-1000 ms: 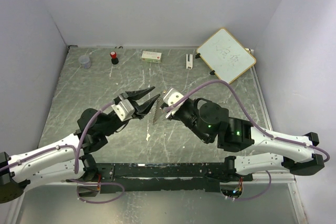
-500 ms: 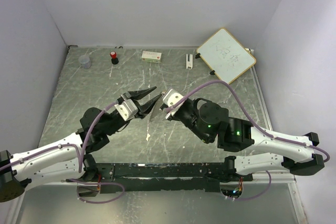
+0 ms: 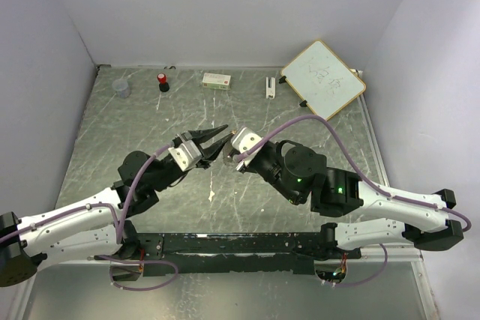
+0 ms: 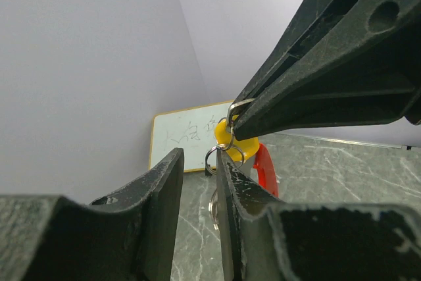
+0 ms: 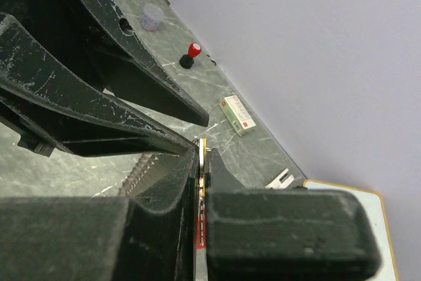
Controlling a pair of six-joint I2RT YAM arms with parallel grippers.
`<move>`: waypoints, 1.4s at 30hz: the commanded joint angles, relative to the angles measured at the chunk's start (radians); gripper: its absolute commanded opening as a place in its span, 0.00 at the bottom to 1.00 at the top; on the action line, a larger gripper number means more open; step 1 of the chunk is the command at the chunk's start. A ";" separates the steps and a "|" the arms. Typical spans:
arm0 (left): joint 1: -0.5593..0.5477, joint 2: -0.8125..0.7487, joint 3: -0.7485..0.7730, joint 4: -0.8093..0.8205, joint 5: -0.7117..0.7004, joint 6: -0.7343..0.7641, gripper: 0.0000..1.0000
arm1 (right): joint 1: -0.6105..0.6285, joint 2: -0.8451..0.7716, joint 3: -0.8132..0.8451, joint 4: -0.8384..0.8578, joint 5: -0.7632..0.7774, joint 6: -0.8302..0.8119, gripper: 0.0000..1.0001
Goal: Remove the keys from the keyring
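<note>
My right gripper (image 3: 229, 151) is shut on the keys and holds the bunch above the middle of the table. In the right wrist view the bunch shows edge-on as a thin yellow and red strip between the fingers of that gripper (image 5: 202, 156). The left wrist view shows the yellow-headed key (image 4: 239, 147), the red key (image 4: 266, 170) and the silvery keyring (image 4: 220, 153) hanging from the right fingertips. My left gripper (image 4: 198, 159) is open with a narrow gap, its right finger (image 4: 227, 189) against the ring loops. From above, the left gripper (image 3: 225, 134) meets the right one tip to tip.
A whiteboard (image 3: 323, 78) leans at the back right. Along the back edge stand a clear cup (image 3: 121, 88), a red-handled black stamp (image 3: 163, 82), a small box (image 3: 217, 79) and a small white object (image 3: 270, 86). Walls close in on three sides.
My left gripper has moved right, up to the right gripper's tips, and its jaws have narrowed a little. The right arm has stayed put.
</note>
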 commanded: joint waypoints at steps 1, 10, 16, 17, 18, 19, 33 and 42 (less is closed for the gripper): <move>0.005 0.005 0.039 0.018 0.045 0.001 0.37 | 0.001 -0.018 0.021 0.013 -0.016 -0.007 0.00; 0.005 0.027 0.075 -0.037 0.105 0.002 0.35 | 0.002 -0.023 0.020 0.014 -0.035 -0.004 0.00; 0.005 0.042 0.089 -0.034 0.137 -0.002 0.29 | 0.002 -0.025 0.019 0.013 -0.044 -0.003 0.00; 0.005 0.048 0.093 -0.038 0.145 -0.003 0.27 | 0.002 -0.025 0.018 0.013 -0.046 -0.002 0.00; 0.005 0.053 0.099 -0.045 0.153 -0.004 0.23 | 0.001 -0.025 0.018 0.013 -0.044 -0.002 0.00; 0.005 0.059 0.108 -0.054 0.158 -0.003 0.19 | 0.001 -0.024 0.018 0.013 -0.043 -0.002 0.00; 0.005 0.018 0.133 -0.171 0.017 0.028 0.07 | 0.002 -0.038 0.020 0.019 -0.008 -0.013 0.00; 0.004 -0.104 0.072 -0.145 -0.016 0.029 0.07 | 0.002 -0.052 -0.018 0.028 0.020 0.005 0.00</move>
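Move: The linked rings hang at the right hand's shut fingertips, roughly 3 cm right of the left hand, 1 cm back and about level with it. The yellow key is 4 cm to the left hand's right, otherwise level with it; the red key hangs 6 cm right, 1 cm back and 2 cm below, the grey key 2 cm right, 3 cm back and 5 cm below. From the right hand the rings are 1 cm ahead, 1 cm left and 1 cm below. The rings are approached by the half-open left fingers, which travel about 2.5 cm right with a slight clockwise turn and shut, pinching one ring. The left hand then draws it back left some 3.5 cm and up 2 cm, away from the right hand, which stays shut on its end of the linkage while easing about 1 cm right and up. ##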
